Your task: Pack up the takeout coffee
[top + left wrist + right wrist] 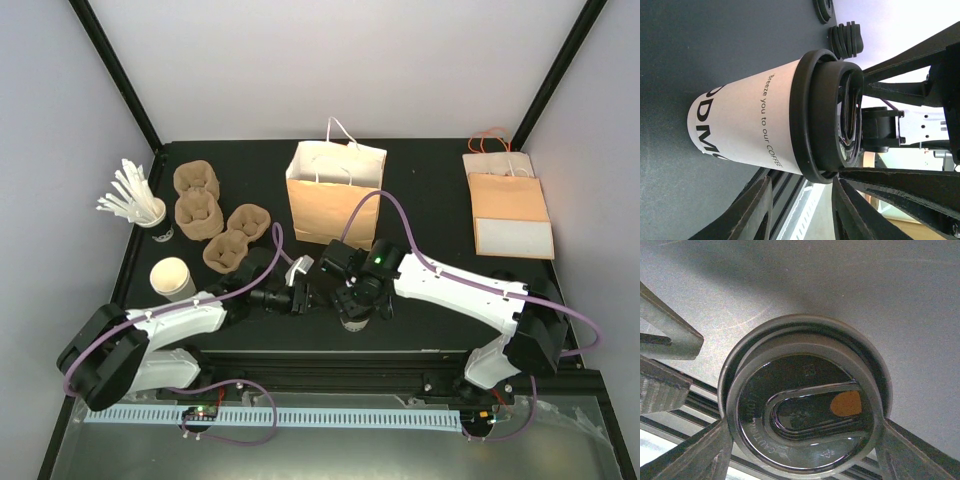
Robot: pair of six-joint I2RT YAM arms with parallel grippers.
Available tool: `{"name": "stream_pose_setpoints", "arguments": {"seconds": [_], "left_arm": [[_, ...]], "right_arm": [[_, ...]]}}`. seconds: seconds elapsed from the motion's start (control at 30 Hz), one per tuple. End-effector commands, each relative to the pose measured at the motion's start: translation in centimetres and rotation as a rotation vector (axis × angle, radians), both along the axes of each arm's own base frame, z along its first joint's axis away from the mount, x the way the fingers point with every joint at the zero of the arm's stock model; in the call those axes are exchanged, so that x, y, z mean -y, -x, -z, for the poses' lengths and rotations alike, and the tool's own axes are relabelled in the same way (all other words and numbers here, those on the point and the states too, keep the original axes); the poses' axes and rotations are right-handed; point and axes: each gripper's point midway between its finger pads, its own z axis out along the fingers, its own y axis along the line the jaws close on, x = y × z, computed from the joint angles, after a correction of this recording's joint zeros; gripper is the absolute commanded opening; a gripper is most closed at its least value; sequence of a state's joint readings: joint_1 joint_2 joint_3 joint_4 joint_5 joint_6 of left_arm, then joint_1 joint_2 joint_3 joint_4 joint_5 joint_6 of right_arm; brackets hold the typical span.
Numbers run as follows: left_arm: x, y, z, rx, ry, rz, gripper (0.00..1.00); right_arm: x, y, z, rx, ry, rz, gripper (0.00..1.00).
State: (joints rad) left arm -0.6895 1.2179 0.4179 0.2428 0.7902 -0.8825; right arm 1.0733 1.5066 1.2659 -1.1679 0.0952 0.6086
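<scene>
The takeout coffee (755, 127) is a white paper cup printed "Breeze you to our COFFEE", with a round black lid (805, 395). It stands on the dark table near the front edge. My right gripper (805, 429) comes down over it, one finger pressed against each side of the lid rim. In the top view the right gripper (355, 300) hides most of the cup (352, 320). My left gripper (801, 186) is level with the cup on its left, jaws apart with nothing between them, and the cup is just beyond its tips. The brown paper bag (335, 190) stands open behind.
Flat folded bags (508, 205) lie at the back right. Brown pulp cup carriers (215, 215), a dark cup of white stirrers (140, 205) and a stack of plain white cups (172, 278) fill the left side. The table's front rail (330, 362) is just in front of the cup.
</scene>
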Motion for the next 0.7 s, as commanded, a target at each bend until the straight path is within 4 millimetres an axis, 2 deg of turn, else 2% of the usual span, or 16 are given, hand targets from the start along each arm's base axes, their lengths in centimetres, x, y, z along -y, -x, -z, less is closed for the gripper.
{"name": "stream_pose_setpoints", "arguments": {"seconds": [0.0,0.13,0.37,0.47,0.67], "left_arm": [[0.9,-0.6,-1.7,0.035,0.047,0.018,0.36],[1.1,-0.8,-1.6,0.034,0.042,0.016,0.36],[1.2,-1.2,-2.0,0.046,0.041,0.010,0.36],[1.2,-1.4,-2.1,0.054,0.034,0.006,0.36],[0.1,-1.5,-2.6,0.091,0.008,-0.023,0.36]], "right_arm": [[-0.6,0.1,-0.2,0.003,-0.022,-0.003,0.79],[-0.8,-0.1,-1.0,0.016,-0.047,-0.002,0.86],[-0.8,-0.6,-4.4,0.090,-0.127,0.002,0.96],[-0.9,-1.0,-5.6,0.130,-0.198,0.012,0.99],[0.8,-2.8,-8.0,0.187,-0.444,0.126,1.00]]}}
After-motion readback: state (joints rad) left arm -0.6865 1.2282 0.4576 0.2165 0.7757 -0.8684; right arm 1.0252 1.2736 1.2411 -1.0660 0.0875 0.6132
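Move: Directly below the right hand, its fingers still around the black lid, stands the lidded coffee cup, its middle about 4 cm down. The open paper bag stands roughly 24 cm ahead and 5 cm to the left of that hand; the small cup tray is some 17 cm ahead and 27 cm to the left. From the left hand, the coffee cup is about 9 cm to the right, 2 cm back and 4 cm lower. Opening its fingers fully, the right hand comes free of the lid and rises about 6 cm, slowly at first and then faster, drifting slightly forward near the end. As it climbs away from the coffee cup, its wrist tilts nearly 20 degrees, so the fingertips swing towards the left and a little forward. ##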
